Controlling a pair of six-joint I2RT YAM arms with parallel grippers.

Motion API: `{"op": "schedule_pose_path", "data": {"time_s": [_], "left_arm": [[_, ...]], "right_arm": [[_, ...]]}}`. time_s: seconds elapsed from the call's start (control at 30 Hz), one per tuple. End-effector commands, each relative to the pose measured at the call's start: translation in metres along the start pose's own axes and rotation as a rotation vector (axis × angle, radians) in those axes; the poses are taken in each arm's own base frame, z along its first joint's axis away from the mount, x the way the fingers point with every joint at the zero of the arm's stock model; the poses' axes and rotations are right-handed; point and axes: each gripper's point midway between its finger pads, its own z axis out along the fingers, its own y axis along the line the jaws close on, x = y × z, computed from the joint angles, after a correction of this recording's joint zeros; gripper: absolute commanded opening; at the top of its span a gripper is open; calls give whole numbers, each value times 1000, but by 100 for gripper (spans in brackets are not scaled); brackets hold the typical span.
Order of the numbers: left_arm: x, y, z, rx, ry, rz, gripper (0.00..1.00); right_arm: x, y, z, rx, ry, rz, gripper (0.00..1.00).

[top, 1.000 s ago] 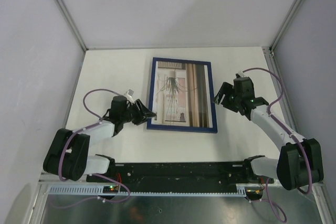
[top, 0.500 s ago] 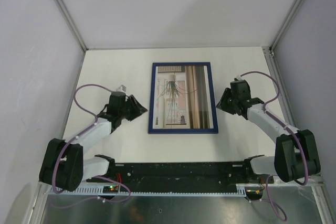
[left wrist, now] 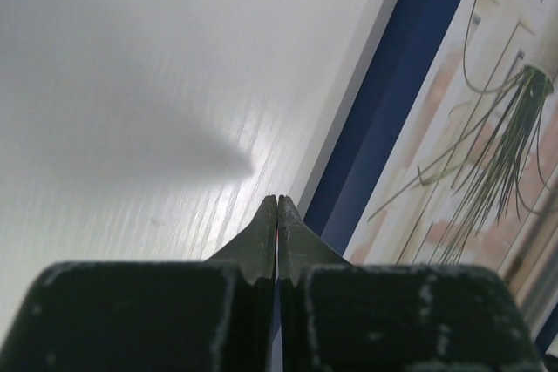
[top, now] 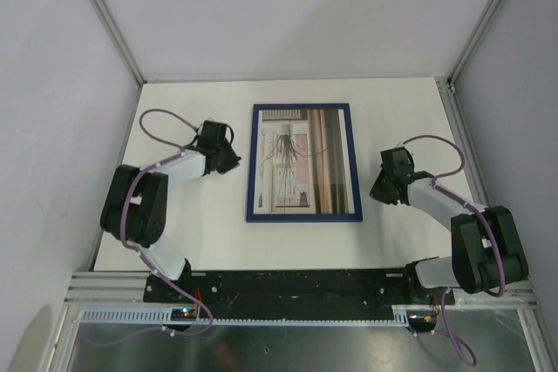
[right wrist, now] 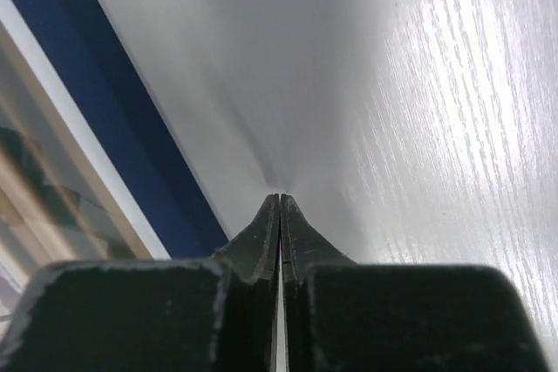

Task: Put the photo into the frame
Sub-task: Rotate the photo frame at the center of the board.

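Note:
The navy-blue frame [top: 251, 163] lies flat in the middle of the white table, face up. The photo [top: 303, 161], a window scene with a spindly plant, sits inside it. My left gripper [top: 234, 161] is shut and empty, just off the frame's left edge. My right gripper [top: 380, 187] is also shut and empty, just off the right edge. In the left wrist view the closed tips [left wrist: 277, 199] hover low over the table beside the blue rail [left wrist: 384, 111] and the print [left wrist: 488, 128]. In the right wrist view the closed tips [right wrist: 280, 198] sit beside the blue rail [right wrist: 105, 102].
White walls and aluminium posts [top: 113, 28] enclose the table on the left, back and right. The black mounting rail [top: 296, 285] for the arms runs along the near edge. Purple cables [top: 161, 119] loop off both wrists.
Both grippers went from open to shut. The left arm folded back and its gripper moved farther up the frame's left side. The right gripper drew back from the frame's right edge. The frame straightened slightly.

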Motion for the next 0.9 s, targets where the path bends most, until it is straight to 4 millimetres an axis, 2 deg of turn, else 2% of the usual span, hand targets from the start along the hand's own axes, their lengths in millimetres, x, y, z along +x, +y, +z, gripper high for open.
{"op": "schedule_pose_path", "data": {"time_s": [0.0, 0.13, 0.33, 0.53, 0.63, 0.87], "left_arm": [[-21, -15, 12, -11, -38, -17, 0], [-16, -18, 31, -19, 1, -24, 0], [-8, -26, 48, -15, 40, -34, 0], [-7, -56, 63, 34, 69, 42, 0], [-2, -72, 67, 62, 94, 84, 0], [19, -102, 75, 102, 145, 173, 0]], "right_arm": [[4, 0, -1, 0, -22, 17, 0], [22, 4, -2, -25, 8, 10, 0], [44, 14, -7, -48, 25, -15, 0], [69, 23, -18, -76, 27, -42, 0], [82, 36, -25, -112, 19, -69, 0], [119, 84, -37, -242, 26, -136, 0]]}}
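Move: The photo frame lies squarely between the two shut grippers, a little below each. The nearest part of its left side is about 4 cm right of the left hand and 2 cm ahead; its far-left corner is some 20 cm ahead and 6 cm right, the photo's middle about 18 cm right, level. From the right hand, the aimed stretch of the right side is roughly 5 cm left and 4 cm back, the near-right corner some 7 cm back and 4 cm left, the photo's middle 19 cm left and 12 cm ahead. With fingers kept shut, the left hand goes about 9 cm forward, sinking some 2 cm early on and then swinging 6 cm right, to meet the frame's left side from outside and push it forward and right. The right hand sinks slightly and travels about 8 cm back and 9 cm left, turning some 15 degrees counter-clockwise, to come against the right side just short of the near-right corner and push that end back and left. ##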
